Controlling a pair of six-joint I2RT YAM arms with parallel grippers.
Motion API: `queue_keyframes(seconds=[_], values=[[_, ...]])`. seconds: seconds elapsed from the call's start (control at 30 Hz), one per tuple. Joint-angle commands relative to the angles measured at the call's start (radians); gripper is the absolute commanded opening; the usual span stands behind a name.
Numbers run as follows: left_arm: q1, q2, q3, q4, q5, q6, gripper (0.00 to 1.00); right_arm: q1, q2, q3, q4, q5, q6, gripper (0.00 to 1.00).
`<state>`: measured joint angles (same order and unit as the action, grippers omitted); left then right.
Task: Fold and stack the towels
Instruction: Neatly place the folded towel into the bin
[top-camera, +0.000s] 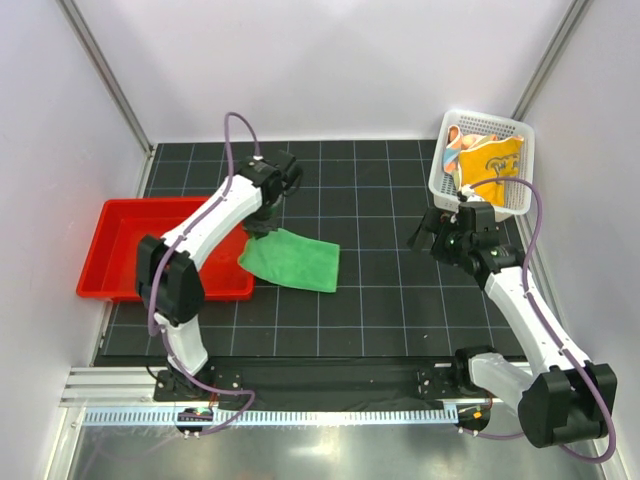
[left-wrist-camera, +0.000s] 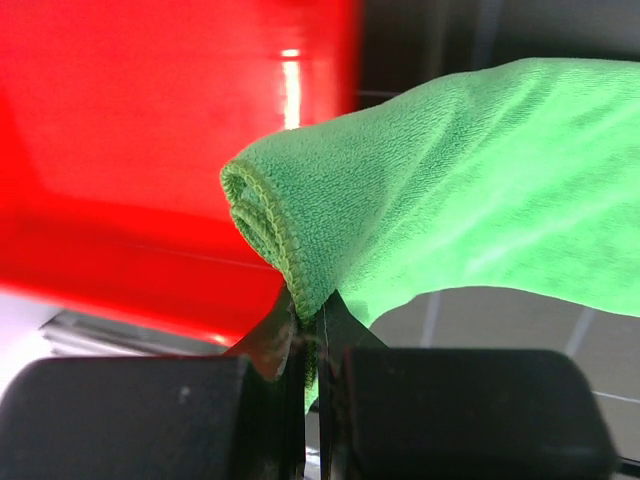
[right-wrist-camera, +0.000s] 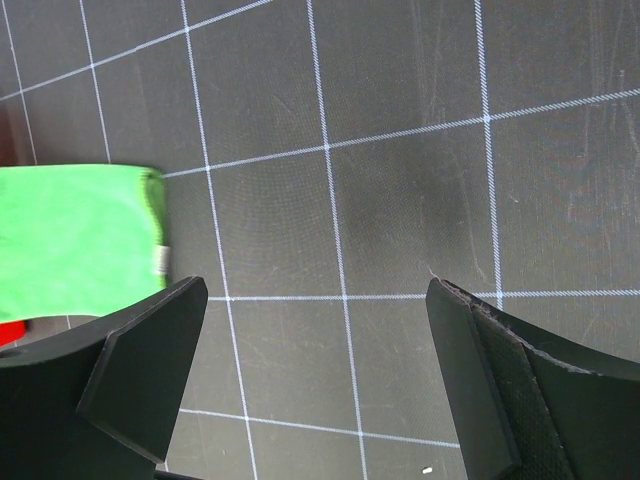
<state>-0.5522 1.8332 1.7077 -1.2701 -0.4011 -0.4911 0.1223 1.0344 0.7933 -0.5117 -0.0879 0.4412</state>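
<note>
A green towel (top-camera: 292, 260) lies folded on the black grid mat, its left corner lifted off the surface. My left gripper (top-camera: 262, 228) is shut on that folded corner, and in the left wrist view the hemmed edge (left-wrist-camera: 285, 240) is pinched between the fingers (left-wrist-camera: 310, 320). My right gripper (top-camera: 425, 236) hangs wide open over bare mat to the right of the towel, with nothing between its fingers (right-wrist-camera: 150, 340). The green towel's end (right-wrist-camera: 80, 240) shows at the left of the right wrist view. A yellow-orange towel (top-camera: 492, 160) and a dotted one (top-camera: 454, 143) lie crumpled in the basket.
A white mesh basket (top-camera: 437, 172) stands at the back right, just behind my right wrist. A red plastic tray (top-camera: 120, 250) sits at the left edge, partly under my left arm and close behind the lifted corner (left-wrist-camera: 150, 150). White walls enclose the mat.
</note>
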Motion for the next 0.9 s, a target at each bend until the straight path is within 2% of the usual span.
queue_keyframes(seconds=[0.0,0.2,0.33,0.57,0.87], values=[[0.07,-0.1,0.02,-0.086,-0.097,0.04,0.0,-0.001,-0.037,0.041,-0.01,0.022,-0.022,1.0],[0.224,-0.173,-0.022,-0.091,-0.177,0.101,0.0,-0.001,-0.043,0.034,-0.002,0.016,-0.022,1.0],[0.287,-0.192,-0.057,-0.058,-0.237,0.143,0.0,-0.001,-0.042,0.035,0.001,0.007,-0.025,1.0],[0.425,-0.176,-0.123,0.011,-0.243,0.203,0.0,-0.003,-0.05,0.02,0.009,0.004,-0.032,1.0],[0.502,-0.1,-0.163,0.115,-0.314,0.215,0.0,-0.003,-0.069,0.006,0.019,-0.001,-0.027,1.0]])
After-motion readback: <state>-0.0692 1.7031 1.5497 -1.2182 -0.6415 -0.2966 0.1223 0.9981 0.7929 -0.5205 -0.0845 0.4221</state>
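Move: Pinched in the left fingers is the towel's left corner; its middle trails some 9 cm to the right, 5 cm back and about 6 cm lower. The red bin's middle, where the towel is being taken, is roughly 25 cm to the left, 3 cm back and 9 cm below, with the hand now just over the bin's right rim. For the idle right hand the bin's middle is about 67 cm to the left, 2 cm back and 9 cm down. Sweeping some 21 cm to the left over the red bin, the left hand keeps its pinch on the towel corner and draws the towel after it above the right rim. It climbs about 5 cm over the first half, then sinks about 3 cm, while the wrist turns roughly 20 degrees counter-clockwise and its left side tips up about 15. ##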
